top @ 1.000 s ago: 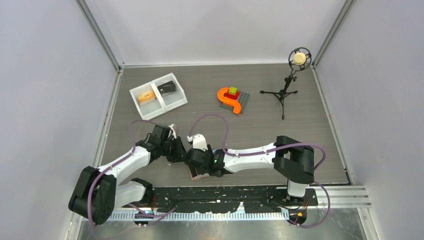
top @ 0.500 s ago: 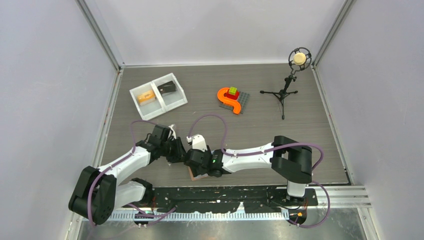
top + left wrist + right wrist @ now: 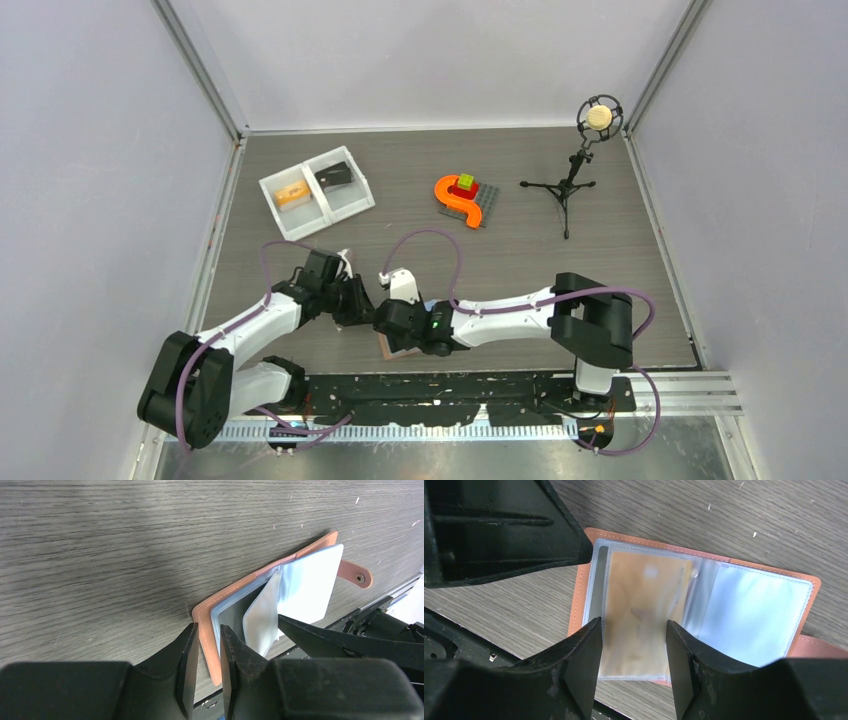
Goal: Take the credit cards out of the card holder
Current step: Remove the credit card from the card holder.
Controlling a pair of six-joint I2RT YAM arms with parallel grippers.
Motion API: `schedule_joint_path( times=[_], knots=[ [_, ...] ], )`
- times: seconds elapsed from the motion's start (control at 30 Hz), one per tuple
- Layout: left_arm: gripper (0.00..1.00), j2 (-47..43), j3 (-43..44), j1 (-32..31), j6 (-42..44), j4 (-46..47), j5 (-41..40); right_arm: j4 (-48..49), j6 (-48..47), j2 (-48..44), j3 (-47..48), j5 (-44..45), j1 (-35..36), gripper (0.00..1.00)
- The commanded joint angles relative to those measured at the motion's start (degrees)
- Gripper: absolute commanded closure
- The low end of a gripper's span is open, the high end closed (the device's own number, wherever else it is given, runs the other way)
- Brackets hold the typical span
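The card holder (image 3: 759,610) lies spread open near the table's front edge, salmon-brown outside (image 3: 265,575), light blue pockets inside. In the top view only a corner of the card holder (image 3: 392,349) shows under the two wrists. My left gripper (image 3: 209,630) is part open astride the edge of its left cover. A dark grey credit card (image 3: 230,615) sits in the pocket beside that finger. My right gripper (image 3: 634,630) is open, one finger on each side of a clear sleeve. That sleeve holds a tan credit card (image 3: 644,595). The two grippers nearly touch.
A white two-compartment tray (image 3: 320,195) holding small items stands at the back left. An orange curved toy on a grey plate (image 3: 462,198) sits mid-table. A microphone on a tripod (image 3: 570,185) is at the back right. The metal front rail (image 3: 450,385) runs just below the holder.
My right gripper's jaws have narrowed around the sleeve, and its wrist shifted slightly right. The left arm and the holder have stayed put.
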Motion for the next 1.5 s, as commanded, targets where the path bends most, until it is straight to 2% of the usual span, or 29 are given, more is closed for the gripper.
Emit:
schedule_joint_path(
  times=[0.0,0.63,1.0,1.23,1.47],
  knots=[
    [0.76,0.2,-0.1,0.3,0.9,1.2,-0.6,0.0,1.1,-3.4,-0.6,3.3,0.3,0.45],
    [0.76,0.4,-0.2,0.3,1.0,1.6,-0.6,-4.4,2.1,-6.1,-1.1,7.8,0.4,0.44],
    [0.75,0.2,0.5,0.3,1.2,1.0,-0.3,-8.7,3.2,-15.4,-5.9,12.6,-0.3,0.44],
    [0.75,-1.9,0.6,0.1,1.3,0.3,0.3,-7.7,3.3,-20.0,-12.4,11.4,-3.8,0.47],
    [0.75,-4.4,1.2,-2.3,-0.3,0.9,0.4,-0.3,-4.1,-25.6,-14.9,4.9,-5.4,0.51]
  ],
)
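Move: The card leaf to be turned over lies bowed between the right hand's half-open fingers, its middle some 1 cm to their right and 1 cm below. Under it, straight below the hand by about 2 cm, is the card holder's left page; the pale right page lies about 7 cm right and 3 cm ahead, its strap some 11 cm right and 3 cm ahead. From the left hand, the leaf is about 4 cm right, 1 cm back and slightly below. The bowed card leaf is swept over the spine from the left page towards the right one: the right hand, fingers staying about half open, works slowly up and right, then quickens, some 10 cm right in all, ending about 3 cm higher and slightly forward after dipping from its highest point, with the wrist turned roughly 10 degrees clockwise. Its fingers come free of the leaf. The left hand stays by the holder's left edge. ##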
